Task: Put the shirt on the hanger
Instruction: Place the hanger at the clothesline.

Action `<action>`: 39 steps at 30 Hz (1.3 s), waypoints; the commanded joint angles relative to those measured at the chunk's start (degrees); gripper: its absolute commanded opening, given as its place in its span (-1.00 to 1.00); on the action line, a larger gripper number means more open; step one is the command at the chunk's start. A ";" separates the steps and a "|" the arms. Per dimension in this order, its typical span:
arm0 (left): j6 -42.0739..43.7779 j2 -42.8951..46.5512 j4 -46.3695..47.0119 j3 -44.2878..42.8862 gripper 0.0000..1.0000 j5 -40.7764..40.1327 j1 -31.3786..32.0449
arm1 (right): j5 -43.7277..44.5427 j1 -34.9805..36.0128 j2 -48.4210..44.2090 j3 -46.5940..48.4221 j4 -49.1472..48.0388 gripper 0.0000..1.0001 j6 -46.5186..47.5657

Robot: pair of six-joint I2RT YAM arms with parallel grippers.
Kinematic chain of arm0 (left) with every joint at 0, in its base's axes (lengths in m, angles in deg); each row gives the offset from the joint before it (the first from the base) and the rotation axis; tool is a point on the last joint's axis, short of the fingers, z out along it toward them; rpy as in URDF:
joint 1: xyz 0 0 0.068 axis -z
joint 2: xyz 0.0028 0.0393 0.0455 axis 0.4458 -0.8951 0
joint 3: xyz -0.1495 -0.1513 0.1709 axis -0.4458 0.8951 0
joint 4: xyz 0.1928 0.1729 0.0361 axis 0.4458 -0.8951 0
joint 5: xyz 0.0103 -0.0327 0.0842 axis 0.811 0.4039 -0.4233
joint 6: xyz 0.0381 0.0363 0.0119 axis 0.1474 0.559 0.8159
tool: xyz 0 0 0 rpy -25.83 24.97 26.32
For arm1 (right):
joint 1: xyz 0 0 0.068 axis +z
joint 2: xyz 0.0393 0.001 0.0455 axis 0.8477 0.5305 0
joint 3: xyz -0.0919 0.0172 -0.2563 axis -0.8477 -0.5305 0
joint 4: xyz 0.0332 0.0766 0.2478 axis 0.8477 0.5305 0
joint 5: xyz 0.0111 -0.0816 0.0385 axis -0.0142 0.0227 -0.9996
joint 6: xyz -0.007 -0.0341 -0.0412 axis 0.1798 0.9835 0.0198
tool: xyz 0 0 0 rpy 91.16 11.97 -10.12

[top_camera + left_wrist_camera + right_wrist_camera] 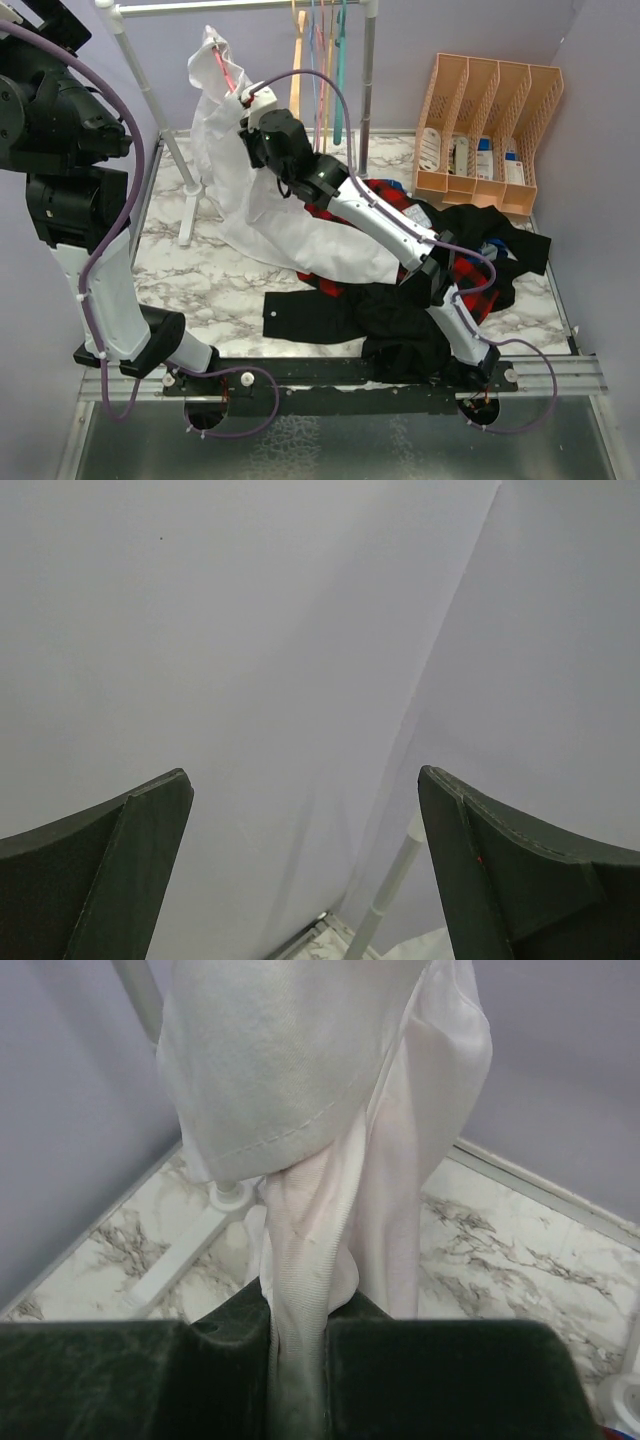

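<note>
The white shirt (228, 170) hangs bunched near the back left, and its lower part spreads over the marble table. My right gripper (252, 108) is raised beside the shirt's top and is shut on a fold of it (297, 1290). The fabric runs down between the two dark fingers (420, 1380). A strip of the pink hanger (223, 68) shows at the shirt's top; the remainder is hidden by cloth. My left gripper (305, 780) is open and empty, held high at the left and facing the bare wall.
A white rack pole (152, 105) and its foot (190, 215) stand just left of the shirt. Orange, pink and teal hangers (325, 60) hang on the rail. A red plaid shirt (395, 198) and black garments (390, 315) lie under my right arm. A peach organizer (490, 130) stands back right.
</note>
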 commanded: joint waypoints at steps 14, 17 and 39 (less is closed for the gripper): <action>0.11 -0.01 -4.09 8.01 0.98 0.26 -3.08 | -13.72 -6.79 -7.52 -0.44 -6.56 -0.99 9.22; -2.07 0.57 -6.39 10.92 0.98 0.75 -3.29 | -13.88 -6.73 -9.84 -4.54 -9.12 -0.99 10.19; -5.10 0.54 -9.72 12.37 0.98 3.94 -5.02 | -5.86 -11.32 -3.72 1.94 -8.78 -0.99 2.28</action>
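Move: The stretch of clothesline rail meant for the hanger lies about 18 cm ahead of the right gripper, 3 cm to its right and 19 cm above it. The pink hanger's neck, inside the gripped white shirt, stands some 8 cm ahead, 5 cm left and 14 cm up. The nearest hung one, the peach hanger, is about 18 cm ahead, 10 cm right and 9 cm up. From the left gripper that rail stretch is some 35 cm ahead, 24 cm right and 17 cm below. Keep the right gripper's pinch on the white shirt and carry the hanger towards the rail: swing forward and right about 5 cm each, ease back a couple while rising some 6 cm, then press on forward and right beside the peach hanger, sinking slightly. Bring the empty, open left gripper down and forward towards the rail, tipping its fingers down some 20 degrees. ##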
